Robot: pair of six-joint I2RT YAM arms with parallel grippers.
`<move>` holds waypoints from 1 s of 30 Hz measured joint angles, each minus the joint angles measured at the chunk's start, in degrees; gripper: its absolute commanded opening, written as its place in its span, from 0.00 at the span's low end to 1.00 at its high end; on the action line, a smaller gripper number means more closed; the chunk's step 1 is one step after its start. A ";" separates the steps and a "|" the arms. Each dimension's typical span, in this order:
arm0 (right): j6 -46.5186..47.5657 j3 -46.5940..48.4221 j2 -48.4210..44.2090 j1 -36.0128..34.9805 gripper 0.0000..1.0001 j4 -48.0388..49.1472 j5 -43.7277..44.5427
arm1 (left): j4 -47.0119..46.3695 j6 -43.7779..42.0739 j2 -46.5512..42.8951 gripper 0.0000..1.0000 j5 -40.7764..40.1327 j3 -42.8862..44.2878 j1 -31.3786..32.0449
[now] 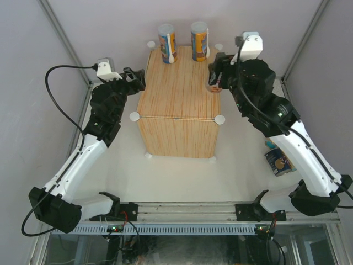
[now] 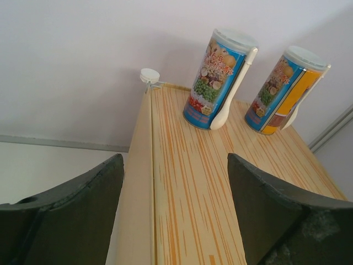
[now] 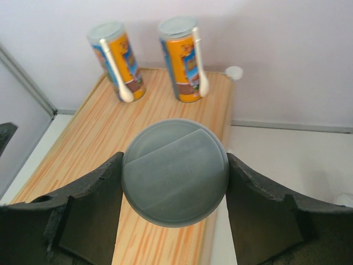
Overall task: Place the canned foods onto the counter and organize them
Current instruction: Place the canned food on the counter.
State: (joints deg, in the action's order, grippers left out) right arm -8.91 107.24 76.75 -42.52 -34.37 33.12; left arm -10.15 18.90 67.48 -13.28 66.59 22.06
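The counter (image 1: pixel 176 94) is a light wood-grain box with white knobs at its corners. At its far edge two tall blue-orange cans (image 1: pixel 167 43) (image 1: pixel 199 41) stand upright, each with a white spoon on its side. My right gripper (image 3: pixel 174 161) is shut on a short can with a grey lid (image 3: pixel 175 182) and holds it over the counter's right edge (image 3: pixel 218 165). In the top view that gripper (image 1: pixel 215 77) is at the counter's right side. My left gripper (image 2: pixel 175 187) is open and empty over the counter's left edge (image 2: pixel 140 182), short of the tall cans (image 2: pixel 219 80) (image 2: pixel 284 91).
A flat blue-gold tin (image 1: pixel 279 160) lies on the white table to the right, beside my right arm. White corner knobs (image 1: pixel 134 116) (image 1: pixel 219 119) stick out at the counter's near corners. Grey walls close in behind and on both sides.
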 measured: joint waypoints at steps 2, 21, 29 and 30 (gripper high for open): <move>0.31 0.57 1.64 -1.75 0.00 0.50 0.26 | 0.00 -0.02 0.17 0.80 -0.02 0.00 0.02; 1.55 3.93 13.40 -6.75 0.00 3.89 -4.00 | -0.04 -0.52 0.04 0.80 -0.02 0.00 0.07; 1.53 7.91 17.64 -6.73 0.00 4.52 -5.73 | -1.49 -1.64 -1.25 0.80 0.00 0.00 0.07; 1.53 8.55 18.29 -6.71 0.00 4.50 -6.08 | -1.66 -1.75 -1.29 0.80 0.02 0.00 0.07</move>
State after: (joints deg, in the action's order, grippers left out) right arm -7.38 115.79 95.04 -49.23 -29.87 27.05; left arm -11.81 17.15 66.19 -13.26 66.59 22.13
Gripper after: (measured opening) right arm 0.634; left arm 0.802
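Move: The right hand already holds a canned food upright. The free counter top it is taken to, short of the left standing can, lies about 15 cm to its left, 7 cm ahead and 14 cm down. The right standing can is some 20 cm ahead and 3 cm left, the left standing can 20 cm ahead and 15 cm left, both about 7 cm lower. From the left hand, that free spot is roughly 5 cm ahead, 13 cm right and 11 cm below. Leftward, quickly at first and then slower, the right arm carries the gripped can some 13 cm in over the counter, towards the free spot in front of the left standing can. It sinks about 5 cm early on, then holds that height, while easing forward about 4 cm. The wrist swings counter-clockwise a little over 10 degrees, and the fingers keep their hold. ##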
